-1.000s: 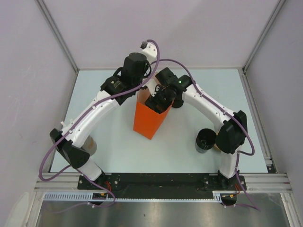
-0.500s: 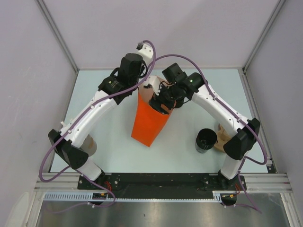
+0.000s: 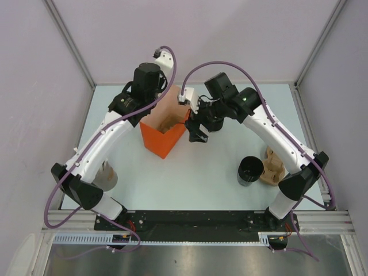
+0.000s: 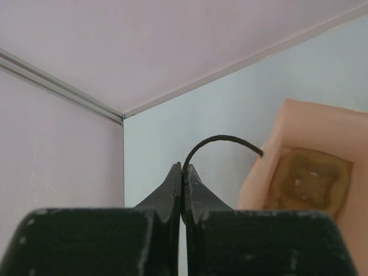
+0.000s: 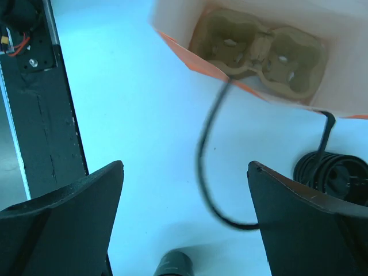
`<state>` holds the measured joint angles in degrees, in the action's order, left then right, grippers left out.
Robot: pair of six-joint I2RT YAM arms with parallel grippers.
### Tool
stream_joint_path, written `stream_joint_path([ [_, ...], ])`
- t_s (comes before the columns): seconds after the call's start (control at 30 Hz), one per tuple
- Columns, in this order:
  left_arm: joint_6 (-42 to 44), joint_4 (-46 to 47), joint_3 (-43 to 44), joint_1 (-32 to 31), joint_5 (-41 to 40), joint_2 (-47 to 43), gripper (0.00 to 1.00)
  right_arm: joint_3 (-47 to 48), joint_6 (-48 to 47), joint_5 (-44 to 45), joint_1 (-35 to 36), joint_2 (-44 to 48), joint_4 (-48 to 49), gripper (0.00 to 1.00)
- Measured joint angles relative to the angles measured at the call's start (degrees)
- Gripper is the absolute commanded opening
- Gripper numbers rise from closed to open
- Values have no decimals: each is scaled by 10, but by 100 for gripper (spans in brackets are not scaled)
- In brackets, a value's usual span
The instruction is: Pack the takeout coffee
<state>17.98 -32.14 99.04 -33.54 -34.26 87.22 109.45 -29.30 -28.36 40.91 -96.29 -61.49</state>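
The takeout coffee is not in view. An orange paper bag [image 3: 163, 133] stands open left of centre, with a brown cardboard cup carrier [image 5: 259, 49] lying in its bottom, both wells empty. My left gripper [image 3: 148, 81] is at the bag's far rim, shut on one thin black cord handle [image 4: 221, 140]. The other handle [image 5: 204, 167] hangs loose beside the bag. My right gripper [image 3: 195, 131] hovers just right of the bag's mouth, open, and nothing lies between its fingers [image 5: 185, 165].
A wide black cup [image 3: 250, 171] with an open top stands at the right, with a second brown cardboard carrier [image 3: 273, 165] right beside it. A grey cup [image 3: 107, 175] stands near the left arm's base. The black base rail [image 5: 40, 103] runs along the near edge.
My right gripper has come out of the bag's mouth, risen and opened wider. The left gripper has drawn the bag left and more upright by its handle.
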Motion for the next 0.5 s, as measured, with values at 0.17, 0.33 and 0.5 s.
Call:
stream_joint_path([
  [0.17, 1, 5, -12, 6, 0, -4, 2, 10, -1, -7, -8, 30, 10, 96],
  [0.33, 6, 10, -19, 10, 1, -4, 19, 11, 7, -16, -36, 66, 36, 96],
  [0.5, 20, 16, -25, 17, 2, -10, 52, 9, 21, -26, -68, 90, 67, 97],
])
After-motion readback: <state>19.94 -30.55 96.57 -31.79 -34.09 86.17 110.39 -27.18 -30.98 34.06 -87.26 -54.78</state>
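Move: My open right hand has just left the orange bag, whose middle lies about 13 cm left, 10 cm ahead and 14 cm below. From the same hand, the ribbed black cup is roughly 17 cm ahead, 10 cm right, 24 cm down; the dark cup 4 cm back, 23 cm right, equally low. My left hand pinches the bag's far handle, the bag 6 cm right, 2 cm back, 22 cm below, the ribbed cup 22 cm right, 3 cm ahead, 32 cm down. I lift my right hand, fingers kept wide open, about 8.5 cm up and away from the bag, drifting right and a little forward clear of its near handle while the fingers swing up some 15 degrees towards level. My left hand barely shifts, a touch to the left, and late on parts its shut fingers to not quite half open around the far handle. ##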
